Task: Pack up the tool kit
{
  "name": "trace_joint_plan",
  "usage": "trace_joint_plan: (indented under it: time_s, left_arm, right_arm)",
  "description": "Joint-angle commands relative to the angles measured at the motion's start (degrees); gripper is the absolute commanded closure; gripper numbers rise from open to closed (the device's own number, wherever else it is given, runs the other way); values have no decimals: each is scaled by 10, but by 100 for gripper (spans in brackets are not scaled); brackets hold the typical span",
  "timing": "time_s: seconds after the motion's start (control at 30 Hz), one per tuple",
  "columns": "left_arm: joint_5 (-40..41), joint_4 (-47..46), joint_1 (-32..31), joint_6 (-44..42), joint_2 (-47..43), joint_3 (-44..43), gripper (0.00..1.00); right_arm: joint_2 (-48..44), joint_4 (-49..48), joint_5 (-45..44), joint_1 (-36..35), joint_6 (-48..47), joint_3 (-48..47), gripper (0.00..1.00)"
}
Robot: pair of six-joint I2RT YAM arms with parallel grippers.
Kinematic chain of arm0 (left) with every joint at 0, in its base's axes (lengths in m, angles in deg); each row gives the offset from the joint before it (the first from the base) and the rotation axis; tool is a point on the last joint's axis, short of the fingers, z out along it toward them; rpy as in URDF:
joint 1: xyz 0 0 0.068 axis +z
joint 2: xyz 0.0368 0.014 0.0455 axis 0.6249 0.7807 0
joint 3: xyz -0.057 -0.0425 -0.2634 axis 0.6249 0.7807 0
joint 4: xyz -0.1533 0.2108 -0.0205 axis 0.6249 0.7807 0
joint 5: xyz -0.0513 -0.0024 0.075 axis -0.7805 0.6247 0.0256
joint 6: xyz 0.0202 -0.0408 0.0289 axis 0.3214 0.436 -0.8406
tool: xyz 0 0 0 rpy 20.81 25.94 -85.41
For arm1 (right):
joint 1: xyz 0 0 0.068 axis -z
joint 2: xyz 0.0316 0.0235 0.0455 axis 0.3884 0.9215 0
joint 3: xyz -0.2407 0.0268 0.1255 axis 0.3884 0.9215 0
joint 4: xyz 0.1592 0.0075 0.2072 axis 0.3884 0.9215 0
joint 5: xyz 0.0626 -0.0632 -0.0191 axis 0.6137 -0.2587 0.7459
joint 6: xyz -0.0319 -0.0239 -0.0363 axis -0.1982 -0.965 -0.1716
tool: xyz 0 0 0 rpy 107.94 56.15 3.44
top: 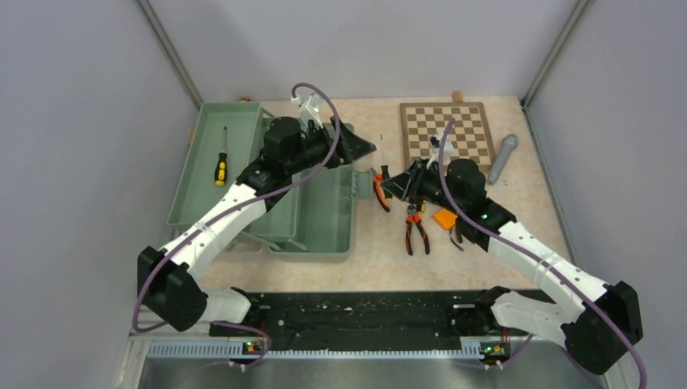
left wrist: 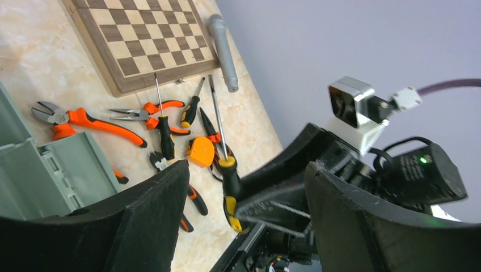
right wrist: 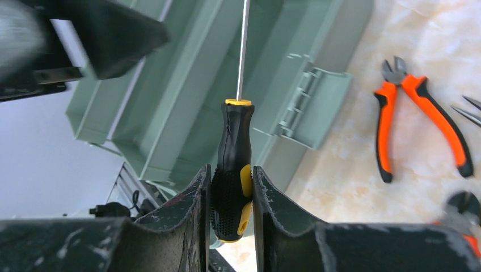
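Note:
The pale-green toolbox (top: 320,219) stands open at the left, and one yellow-black screwdriver (top: 219,158) lies in its lid. My right gripper (right wrist: 231,170) is shut on the handle of another yellow-black screwdriver (right wrist: 231,141), held above the table beside the box with its shaft pointing to the back. My left gripper (left wrist: 247,167) is open and hangs just in front of that held screwdriver (left wrist: 230,175), holding nothing. Orange-handled pliers (top: 417,231), more screwdrivers (left wrist: 164,133) and the small orange tape measure (left wrist: 201,152) lie on the table.
A wooden chessboard (top: 447,131) sits at the back right, with a grey flashlight (top: 502,158) beside it. Orange side cutters (right wrist: 420,119) lie near the box's latch (right wrist: 312,107). Grey walls close in the table on three sides.

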Motion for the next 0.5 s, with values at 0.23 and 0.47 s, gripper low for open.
trace_joint_plan:
  time_s: [0.23, 0.47]
  left_arm:
    - [55, -65, -31, 29, 25, 3, 33]
    - [49, -69, -50, 37, 26, 3, 82]
  right_arm:
    - [7, -81, 23, -60, -24, -53, 100]
    - [9, -94, 16, -75, -20, -48, 100]
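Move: The screwdriver, which the right gripper holds by its handle, has its middle about 6 cm to the left gripper's right, 6 cm below it and level fore and aft. From the right gripper, the left gripper is roughly 6 cm ahead, 5 cm left and 9 cm above. Down on the table, some 22 cm below the right gripper, the orange pliers lie 10 cm ahead and 2 cm left, and the black-orange pliers 2 cm back and 7 cm right. The tool box's open compartment is centred 9 cm ahead and 19 cm left. Carry the screwdriver with the right gripper about 4 cm left and 3 cm up, easing 2 cm back and turning slightly counter-clockwise, so its shaft comes to the left gripper. Bring the left gripper some 2 cm right and a little down to meet it, then close its fingers from wide open to about a third, around the shaft just beyond the handle. Keep the right grip shut on the handle. ##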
